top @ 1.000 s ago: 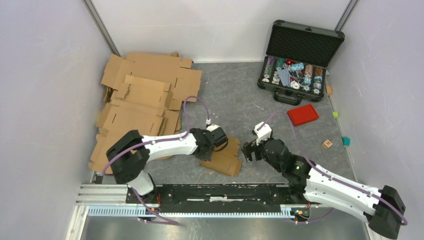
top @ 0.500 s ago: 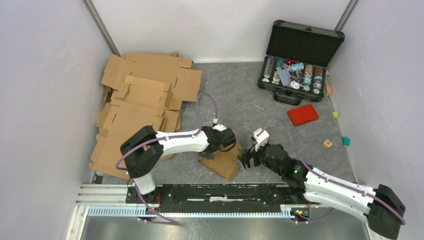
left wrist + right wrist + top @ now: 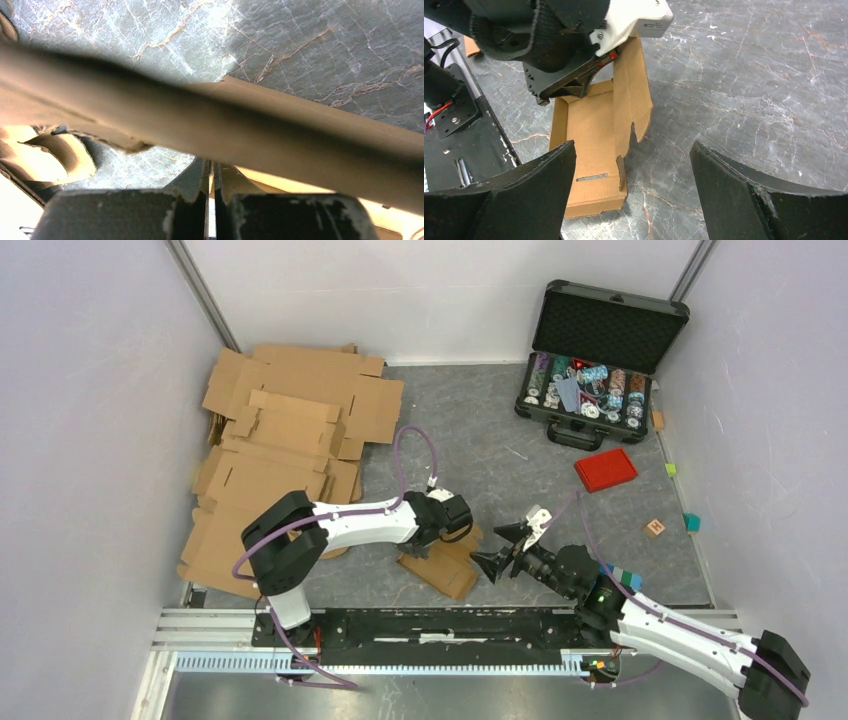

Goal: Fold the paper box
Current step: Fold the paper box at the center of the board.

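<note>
The paper box (image 3: 455, 575) is a small brown cardboard piece lying partly flat on the grey floor in front of the arms. One long flap stands upright (image 3: 631, 90). My left gripper (image 3: 435, 540) is shut beside that flap, and a thin sliver of cardboard shows between its fingers (image 3: 211, 167). The flap crosses the left wrist view as a brown band (image 3: 300, 135). My right gripper (image 3: 497, 547) hangs wide open just right of the box, pointing at it and holding nothing. In the right wrist view the box floor (image 3: 589, 135) lies ahead of the right gripper (image 3: 633, 150), under the left gripper (image 3: 574, 82).
A pile of larger cardboard sheets (image 3: 280, 440) fills the left side. An open black case (image 3: 600, 360) with chips stands at the back right, a red lid (image 3: 605, 469) in front of it. Small blocks (image 3: 655, 528) lie near the right wall. The metal rail (image 3: 440, 625) runs along the near edge.
The left arm shifted right with the flap, then held still. The right gripper turned its open jaws toward the box and moved nearer to it.
</note>
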Motion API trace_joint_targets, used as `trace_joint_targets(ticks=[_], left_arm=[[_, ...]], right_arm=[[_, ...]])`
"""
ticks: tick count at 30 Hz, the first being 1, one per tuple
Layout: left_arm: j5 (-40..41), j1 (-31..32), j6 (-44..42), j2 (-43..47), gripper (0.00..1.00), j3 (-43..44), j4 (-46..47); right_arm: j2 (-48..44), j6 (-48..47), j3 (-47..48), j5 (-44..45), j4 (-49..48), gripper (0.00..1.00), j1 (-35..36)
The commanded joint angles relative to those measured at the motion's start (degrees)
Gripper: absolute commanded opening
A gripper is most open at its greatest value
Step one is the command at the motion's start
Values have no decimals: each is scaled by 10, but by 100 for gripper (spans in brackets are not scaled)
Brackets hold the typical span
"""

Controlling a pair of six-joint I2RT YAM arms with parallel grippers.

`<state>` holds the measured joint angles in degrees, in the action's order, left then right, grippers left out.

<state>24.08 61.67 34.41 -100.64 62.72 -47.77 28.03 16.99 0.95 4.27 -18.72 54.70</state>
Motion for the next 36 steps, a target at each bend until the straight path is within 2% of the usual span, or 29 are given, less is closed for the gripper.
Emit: trace_joint_targets(ticks=[1,5,10,14,19,21,27,32,36], left_arm=[[-62,3,-43,-2,7,-17,8],[-86,1,-45,17,7,-25,23],[-98,-1,-47,36,12,-35,36],[-101,-2,-59,43,23,-33,41],[-102,-7,-65,62,33,-43,64],[-102,-9,-68,68,36,-46,68],[-99,-20,-76,88,43,-50,73],[-81,-28,-71,127,58,-63,90],[-81,-41,-73,158,54,-76,109]], right_arm=[[19,-34,-20,-28,-39,90,2],[76,-41,5,-26,-62,87,2],[136,-49,21,-36,-112,77,2],[180,-69,39,-85,-139,63,2],[198,-82,33,-92,-149,40,2],[195,-86,28,-94,-153,35,2],[192,-98,31,-93,-143,35,3],[195,-100,31,-94,-142,35,3],[193,-101,32,-94,-137,36,2]])
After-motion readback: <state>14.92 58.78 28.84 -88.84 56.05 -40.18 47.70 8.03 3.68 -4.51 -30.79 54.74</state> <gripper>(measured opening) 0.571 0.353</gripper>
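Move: Just off the right gripper's open fingers stands the box's upright panel, its notched right end about 4 cm to the left, level fore and aft and some 3 cm lower; the tray's middle lies roughly 8 cm left, 2 cm back and 9 cm below. For the left hand, shut and low at the tray's left end, that panel end is some 13 cm to the right, 1 cm back and 4 cm higher, the tray's middle about 7 cm right and 3 cm back. Dropping about 3 cm, the right hand then slides some 2.5 cm left onto the panel's right end, easing up a little, turning about 10 degrees counter-clockwise and narrowing its wide-open fingers until they straddle the panel and hold there. Meanwhile the left hand draws about 1.5 cm back and slightly to its right, opens its shut fingers past halfway and finally rises 2 cm. ##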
